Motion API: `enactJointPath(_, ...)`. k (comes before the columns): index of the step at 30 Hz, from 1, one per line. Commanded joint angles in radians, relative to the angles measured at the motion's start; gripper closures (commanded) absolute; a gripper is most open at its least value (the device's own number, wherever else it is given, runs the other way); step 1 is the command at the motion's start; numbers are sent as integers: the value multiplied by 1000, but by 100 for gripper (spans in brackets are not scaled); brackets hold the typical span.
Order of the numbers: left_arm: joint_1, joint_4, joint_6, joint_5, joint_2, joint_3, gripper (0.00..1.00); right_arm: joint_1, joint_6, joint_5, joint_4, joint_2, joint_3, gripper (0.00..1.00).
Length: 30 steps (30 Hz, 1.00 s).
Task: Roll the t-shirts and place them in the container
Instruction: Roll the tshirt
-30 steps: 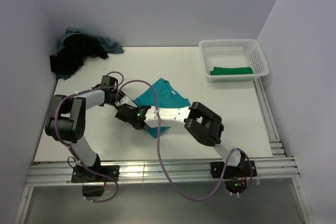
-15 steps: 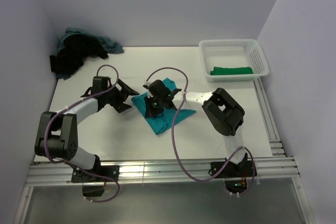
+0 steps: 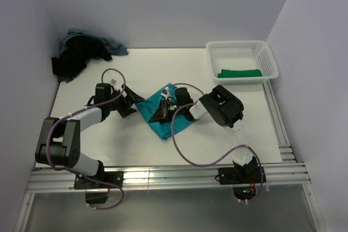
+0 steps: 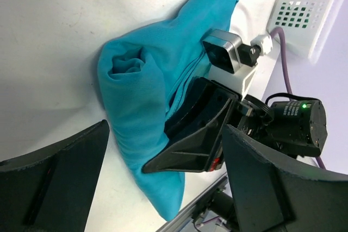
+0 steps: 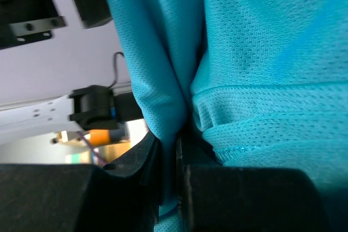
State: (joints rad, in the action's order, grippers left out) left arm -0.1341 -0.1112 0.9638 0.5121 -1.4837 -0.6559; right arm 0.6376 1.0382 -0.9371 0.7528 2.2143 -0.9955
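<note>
The bright teal t-shirt (image 3: pixel 161 121) lies bunched in the middle of the table, folded over itself; it also shows in the left wrist view (image 4: pixel 138 107) and fills the right wrist view (image 5: pixel 261 52). My right gripper (image 3: pixel 161 113) lies low on the shirt and is shut on a fold of its fabric (image 5: pixel 176 150). My left gripper (image 3: pixel 130 104) is open and empty just left of the shirt's edge, its fingers (image 4: pixel 54 177) wide apart. A dark green t-shirt (image 3: pixel 240 73) lies rolled in the white basket. Black and grey-blue t-shirts (image 3: pixel 81 54) are heaped at the back left corner.
The white mesh basket (image 3: pixel 266 58) stands at the back right. A purple cable (image 3: pixel 179 145) loops from the right arm across the near part of the table. Walls close the back and left sides.
The right arm has folded back towards the right, and its gripper has turned in place on the shirt and holds a fold. The left gripper has pulled back to the shirt's left edge.
</note>
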Motion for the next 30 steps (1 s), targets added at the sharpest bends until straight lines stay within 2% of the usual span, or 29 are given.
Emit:
enactJointPath(1, -5, -53, -74, 6, 0, 15, 11, 11, 163, -63, 197, 65, 12, 100)
enactJointPath(12, -32, -182, -50, -43, -62, 91, 17, 8, 310, -100, 336, 151, -9, 100)
enactJointPath(19, -44, -300, 10, -63, -167, 93, 23, 10, 289, -109, 304, 157, -8, 100)
enactJointPath(22, -50, -318, 26, -64, -191, 81, 39, 8, 240, -108, 241, 145, -6, 100)
enactJointPath(23, -55, -318, 29, -72, -204, 70, 53, 8, 197, -106, 183, 133, -15, 100)
enactJointPath(25, -62, -306, 26, -83, -210, 58, 66, 10, 139, -106, 55, 117, -29, 100)
enactJointPath(26, -65, -285, 23, -89, -210, 44, 82, 11, 108, -103, 4, 98, -37, 100)
enactJointPath(27, -68, -271, 18, -96, -208, 39, 88, 13, 35, -94, -53, 87, -46, 99)
enactJointPath(28, -70, -256, 16, -113, -207, 27, 96, 13, -2, -88, -161, 62, -63, 94)
enactJointPath(29, -70, -220, 13, -122, -207, 21, 99, 13, -38, -82, -208, 48, -68, 87)
enactJointPath(30, -70, -206, 9, -133, -204, 16, 100, 13, -93, -68, -248, 35, -74, 76)
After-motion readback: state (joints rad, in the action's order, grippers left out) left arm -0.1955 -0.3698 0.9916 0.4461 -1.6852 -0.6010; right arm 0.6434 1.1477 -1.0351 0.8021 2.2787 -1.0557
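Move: The rolled edge of the teal t-shirt has its far left end just under the open left gripper, about 6 cm below, 2 cm right and 1 cm ahead. The right gripper's pads, already shut on the roll's middle, are about 6 cm back and 5 cm right of the left hand; from them the roll's end is 6 cm ahead and 4 cm left. From the left hand the shirt's far corner lies some 9 cm ahead and 12 cm right. The far left end of the rolled t-shirt is pinched by the left gripper, which sinks about 5 cm onto it, dipping slightly back, then easing forward and a little right, its wrist barely turning, and closes from nearly wide open. The right gripper keeps its pinch on the roll's middle, rising barely over a centimetre and easing partly down again. ##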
